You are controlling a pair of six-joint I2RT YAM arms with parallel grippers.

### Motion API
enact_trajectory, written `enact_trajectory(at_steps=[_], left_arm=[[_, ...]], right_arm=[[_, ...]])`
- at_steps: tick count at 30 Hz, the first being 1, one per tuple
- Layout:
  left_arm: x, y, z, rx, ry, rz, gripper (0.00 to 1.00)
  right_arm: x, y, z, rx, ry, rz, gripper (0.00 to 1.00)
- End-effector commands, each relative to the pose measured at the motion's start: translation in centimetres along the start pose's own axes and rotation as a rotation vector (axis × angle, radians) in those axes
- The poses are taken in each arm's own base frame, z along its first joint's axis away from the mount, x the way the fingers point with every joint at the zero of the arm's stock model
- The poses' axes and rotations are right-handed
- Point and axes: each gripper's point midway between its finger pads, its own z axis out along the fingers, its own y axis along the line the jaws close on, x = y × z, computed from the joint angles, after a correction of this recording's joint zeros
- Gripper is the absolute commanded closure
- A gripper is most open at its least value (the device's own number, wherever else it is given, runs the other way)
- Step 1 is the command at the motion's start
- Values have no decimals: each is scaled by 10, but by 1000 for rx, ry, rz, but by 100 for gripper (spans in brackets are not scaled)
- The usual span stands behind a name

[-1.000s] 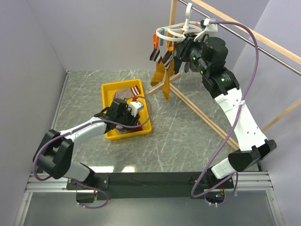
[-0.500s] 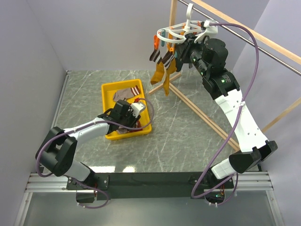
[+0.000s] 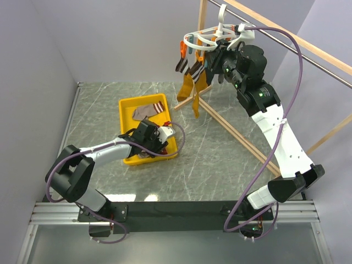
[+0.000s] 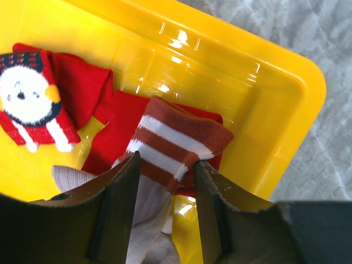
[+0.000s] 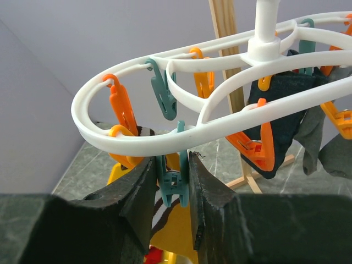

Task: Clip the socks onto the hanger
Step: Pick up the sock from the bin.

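The white oval hanger [image 3: 203, 39] hangs from the rod at the top right. Mustard yellow socks [image 3: 190, 91] and a dark navy sock [image 5: 280, 93] hang from its clips. My right gripper [image 5: 171, 165] is shut on a teal clip [image 5: 175, 184] under the hanger's outer ring [image 5: 137, 144]. Low in the yellow bin [image 4: 286, 82], my left gripper [image 4: 165, 165] is part open around a grey sock's rust-and-white striped cuff [image 4: 176, 137]. A red sock with a white figure [image 4: 33, 99] lies beside it. Another grey sock [image 3: 144, 113] lies at the bin's far end.
The wooden frame [image 3: 231, 129] runs diagonally across the table's right half, with its metal rod [image 3: 308, 52] overhead. Orange clips [image 5: 124, 110] dangle next to the held teal one. The yellow bin's rim [image 3: 127, 104] stands left of centre, with grey walls close behind and to the left.
My left gripper has lowered a little in the bin, and its jaws have widened slightly. The right arm has stayed at the hanger.
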Motion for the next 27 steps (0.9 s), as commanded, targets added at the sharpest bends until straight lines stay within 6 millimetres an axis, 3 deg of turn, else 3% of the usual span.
enact_trajectory(at_steps=[1, 6, 9, 11, 15, 16, 18, 20, 23, 27], left_arm=[[0, -14, 2, 69, 11, 62, 50], [10, -10, 14, 49, 74, 87, 50], [5, -11, 21, 66, 84, 71, 57], [2, -11, 23, 74, 79, 66, 62], [-20, -8, 21, 67, 17, 50, 88], [-24, -7, 20, 61, 4, 43, 89], [-40, 0, 12, 23, -52, 8, 91], [-49, 7, 5, -3, -85, -51, 99], [-66, 18, -13, -38, -170, -124, 99], [-102, 36, -58, -108, -353, -220, 99]], right_arm=[[-33, 3, -15, -7, -90, -12, 100], [-34, 2, -15, -6, -95, -17, 100], [-34, 3, -15, -8, -94, -20, 100], [-33, 2, -15, -4, -92, -23, 100], [-33, -1, -17, 7, -95, -24, 100], [-32, -1, -16, 6, -93, -24, 100], [-30, -1, -15, 3, -90, -22, 100], [-31, 0, -16, 1, -92, -17, 100], [-30, 2, -14, -8, -90, -11, 100], [-31, 4, -12, -12, -90, 0, 100]])
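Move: The striped cuff of the grey sock is between the left fingertips and about 2 cm below them. The plain red sock lies under the cuff, its middle about 2 cm ahead and 1 cm right, 3 cm down; the snowman sock is some 9 cm ahead and 2 cm left. The bin's near right corner is about 5 cm back and 7 cm right. From the right hand, the cuff is roughly 12 cm back, 21 cm left, 46 cm below. The left hand sinks about 2.5 cm, pinches the striped cuff shut, then rises about 7 cm, drifting forward. ##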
